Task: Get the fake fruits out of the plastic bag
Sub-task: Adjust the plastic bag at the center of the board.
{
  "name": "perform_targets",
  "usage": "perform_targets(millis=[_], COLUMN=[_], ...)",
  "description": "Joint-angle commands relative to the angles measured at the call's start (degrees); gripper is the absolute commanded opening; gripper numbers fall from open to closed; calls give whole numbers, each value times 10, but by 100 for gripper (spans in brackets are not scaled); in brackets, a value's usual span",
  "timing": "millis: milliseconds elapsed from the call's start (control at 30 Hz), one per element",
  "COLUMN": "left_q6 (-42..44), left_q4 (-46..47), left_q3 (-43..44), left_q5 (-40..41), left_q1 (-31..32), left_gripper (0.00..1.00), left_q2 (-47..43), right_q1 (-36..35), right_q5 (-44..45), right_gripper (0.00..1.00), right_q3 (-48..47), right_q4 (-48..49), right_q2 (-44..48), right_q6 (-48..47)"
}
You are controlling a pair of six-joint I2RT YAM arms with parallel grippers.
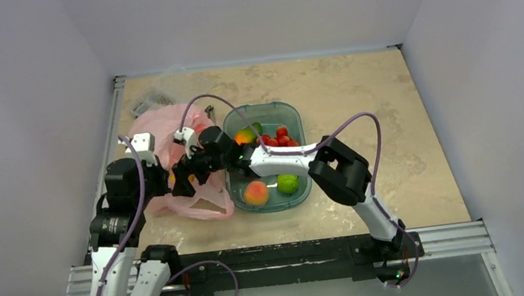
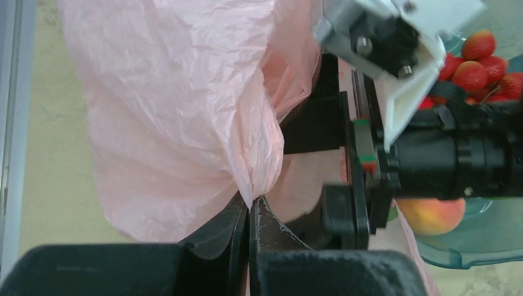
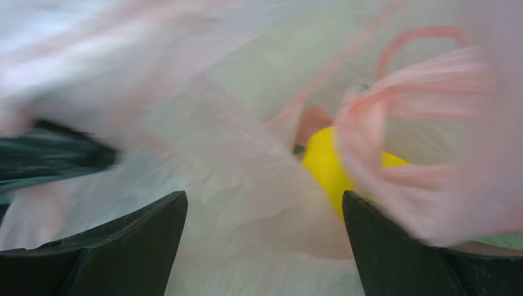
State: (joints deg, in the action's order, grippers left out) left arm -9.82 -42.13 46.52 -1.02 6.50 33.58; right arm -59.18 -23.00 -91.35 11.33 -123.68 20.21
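Note:
The pink plastic bag point(image 1: 192, 200) lies crumpled left of the teal tub. My left gripper point(image 2: 251, 202) is shut on a fold of the bag point(image 2: 185, 123) and holds it pinched. My right gripper point(image 3: 265, 203) is open and reaches into the bag's mouth, with film point(image 3: 216, 172) between its fingers. A yellow fruit point(image 3: 324, 163) shows inside the bag just ahead of the right finger, half hidden by a handle loop point(image 3: 401, 92). In the top view both grippers meet at the bag, the right gripper point(image 1: 189, 175) close to the left gripper point(image 1: 172, 184).
The teal tub point(image 1: 292, 115) right of the bag holds a peach-orange fruit point(image 1: 255, 193), a green fruit point(image 1: 288, 183), a bunch of small red ones point(image 1: 280, 137) and a green-to-orange mango-like fruit point(image 1: 246, 133). A small clear box point(image 1: 151, 99) lies at the back left. Walls enclose the table.

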Motion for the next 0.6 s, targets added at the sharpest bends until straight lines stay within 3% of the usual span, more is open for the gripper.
perform_targets(millis=[0, 200, 400, 433, 567], left_q6=[3, -7, -18, -29, -137], left_q4=[13, 3, 8, -5, -122], left_q3=[-10, -10, -16, -6, 79], left_q5=[33, 50, 82, 86, 115], left_q1=[1, 1, 2, 2, 2], left_gripper=[0, 0, 0, 12, 82], left_q2=[-17, -22, -49, -39, 8], right_q1=[-36, -42, -42, -41, -39], right_q5=[-2, 118, 132, 138, 141], right_gripper=[99, 99, 99, 99, 99], right_q3=[-11, -54, -49, -41, 2], right_q4=[0, -55, -70, -65, -18], right_q2=[6, -30, -1, 7, 39], right_q6=[-62, -50, -25, -17, 33])
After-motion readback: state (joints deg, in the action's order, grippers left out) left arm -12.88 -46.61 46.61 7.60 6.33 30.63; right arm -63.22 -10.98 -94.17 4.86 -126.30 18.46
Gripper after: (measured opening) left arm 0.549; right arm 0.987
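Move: My left hand has the bag's gathered rim pinched; the pink bag's middle lies about 8 cm ahead, 3 cm to its right and 17 cm lower. My open right hand is in the bag's mouth, with that middle some 6 cm ahead, 2 cm left and 9 cm down. From the right hand, the yellow pear in the bag is about 3 cm ahead, 2 cm left and 8 cm below; the peach is roughly 19 cm right, 2 cm back and 9 cm down. I ease my left hand about 3 cm to the left and slightly back, turning it some 10 degrees counter-clockwise, then spread its fingers at the very end to let go of the bag's rim. Meanwhile my right hand, still wide open inside the mouth, first draws back and a little left, then comes forward again while sinking about 3 cm, tipping its fingers downward. ##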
